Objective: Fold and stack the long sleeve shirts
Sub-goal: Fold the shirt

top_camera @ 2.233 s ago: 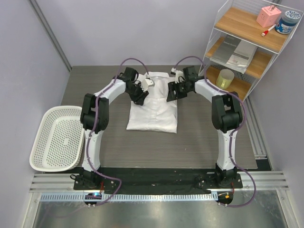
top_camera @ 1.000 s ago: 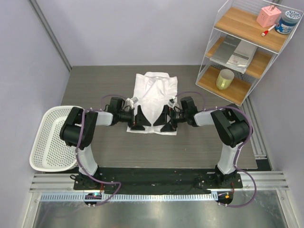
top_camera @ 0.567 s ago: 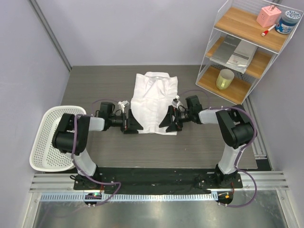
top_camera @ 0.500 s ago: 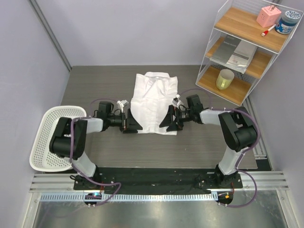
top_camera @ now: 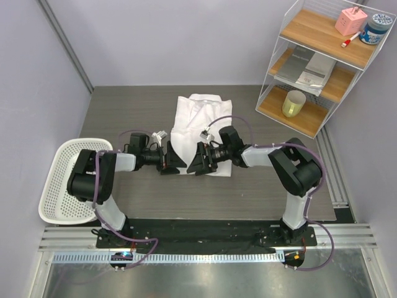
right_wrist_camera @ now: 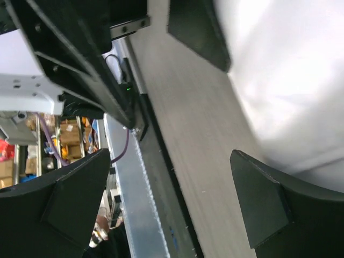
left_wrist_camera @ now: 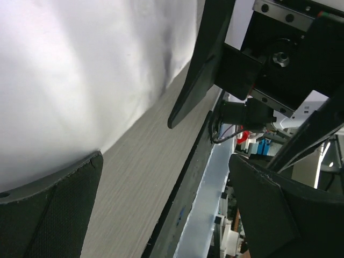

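One long sleeve shirt, white and folded into a rectangle, lies at the middle of the grey table. My left gripper lies low at the shirt's near left corner, open, nothing between its fingers. My right gripper faces it over the shirt's near edge, also open and empty. In the left wrist view white cloth fills the upper left, and the left gripper spans bare table. In the right wrist view the cloth sits at the upper right, beside the right gripper.
A white perforated basket stands at the table's left edge. A wire shelf at the back right holds a yellow cup, flat booklets, a pink box and a jar.
My right gripper has moved from the shirt's far right side to its near edge, close by the left gripper. The left gripper has moved from the shirt's far left side to its near left corner. Both have opened fully.
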{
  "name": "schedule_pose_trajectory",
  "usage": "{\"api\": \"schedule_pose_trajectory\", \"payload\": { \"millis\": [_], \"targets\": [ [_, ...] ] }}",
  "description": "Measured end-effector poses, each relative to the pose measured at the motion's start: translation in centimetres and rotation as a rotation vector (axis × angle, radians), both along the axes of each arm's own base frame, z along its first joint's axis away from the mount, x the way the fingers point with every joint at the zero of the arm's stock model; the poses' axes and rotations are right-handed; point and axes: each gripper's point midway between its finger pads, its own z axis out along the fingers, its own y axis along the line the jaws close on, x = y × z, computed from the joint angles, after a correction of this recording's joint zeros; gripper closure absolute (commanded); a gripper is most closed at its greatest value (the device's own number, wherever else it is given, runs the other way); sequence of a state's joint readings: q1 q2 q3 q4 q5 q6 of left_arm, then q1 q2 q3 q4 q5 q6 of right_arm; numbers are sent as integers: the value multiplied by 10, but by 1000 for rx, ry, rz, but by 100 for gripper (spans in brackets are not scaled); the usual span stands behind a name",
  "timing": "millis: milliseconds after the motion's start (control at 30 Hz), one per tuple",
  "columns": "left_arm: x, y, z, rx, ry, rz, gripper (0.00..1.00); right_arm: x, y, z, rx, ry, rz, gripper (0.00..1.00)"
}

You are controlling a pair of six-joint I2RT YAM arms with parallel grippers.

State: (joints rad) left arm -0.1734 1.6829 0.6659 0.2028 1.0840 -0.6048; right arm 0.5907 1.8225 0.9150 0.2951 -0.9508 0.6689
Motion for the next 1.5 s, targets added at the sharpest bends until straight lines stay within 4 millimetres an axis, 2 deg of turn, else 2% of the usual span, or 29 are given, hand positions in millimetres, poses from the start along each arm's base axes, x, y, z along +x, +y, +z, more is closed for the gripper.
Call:
{"api": "schedule_pose_trajectory", "payload": {
  "millis": [133, 200, 400, 567, 633, 733, 833, 933, 1033, 1100, 1167, 1333, 1367, 1500],
  "targets": [
    [3, 7, -22, -3, 96, 29, 0, 8, -4, -39, -28, 100, -40, 0],
    [5, 10, -22, -26, 121, 33, 0, 7, -4, -44, -6, 138, -18, 0],
    [7, 20, -22, -50, 158, 55, 0, 5, -9, -42, 32, 155, -6, 0],
    [4, 28, -19, -31, 143, 64, 0, -11, -32, -41, -23, 164, 5, 0],
    [4, 30, -14, -15, 108, 62, 0, -16, -42, -33, -44, 148, 16, 0],
    [4, 29, 7, -8, 22, 44, 0, -12, -56, -6, -33, 98, 18, 0],
    [23, 24, 35, -5, -88, 24, 0, 18, -69, 23, 4, 22, -24, 0],
    [67, 17, 64, 14, -218, 29, 0, 60, -76, 38, 22, -43, -73, 0],
    [116, 7, 73, 30, -284, 53, 0, 98, -78, 37, 21, -75, -104, 0],
    [147, 2, 65, 34, -290, 83, 0, 126, -78, 31, 18, -91, -121, 0],
    [171, -1, 46, 39, -254, 123, 0, 149, -80, 19, 10, -92, -141, 0],
    [199, 2, -16, 41, -87, 223, 0, 181, -98, -31, -25, -23, -195, 0],
    [202, 4, -15, 13, -67, 229, 1, 183, -103, -41, -21, 9, -199, 0],
    [215, 16, -14, -4, -64, 296, 3, 189, -113, -40, 12, 19, -198, 0]
  ]
}}
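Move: Over the near part of the folded shirt, the left hand has the shirt's middle about 14 cm ahead and 12 cm to its right, 6 cm below; the near hem is some 6 cm back, 12 cm right. From the right hand that middle is 14 cm ahead with no sideways offset, 8 cm down; the bunched collar end is 32 cm ahead, 2 cm right, the near hem 6 cm back and level sideways. Dipping with jaws wide open, both hands sweep apart low over the shirt's near part, left hand 3 cm leftward, right hand about 5 cm rightward. Both lift, arc forward roughly 20 cm, the right still drifting outward, and come down at the far part's side edges, lower fingers meeting the cloth, left wrist turning some 15 degrees counter-clockwise, right about 10 clockwise. ##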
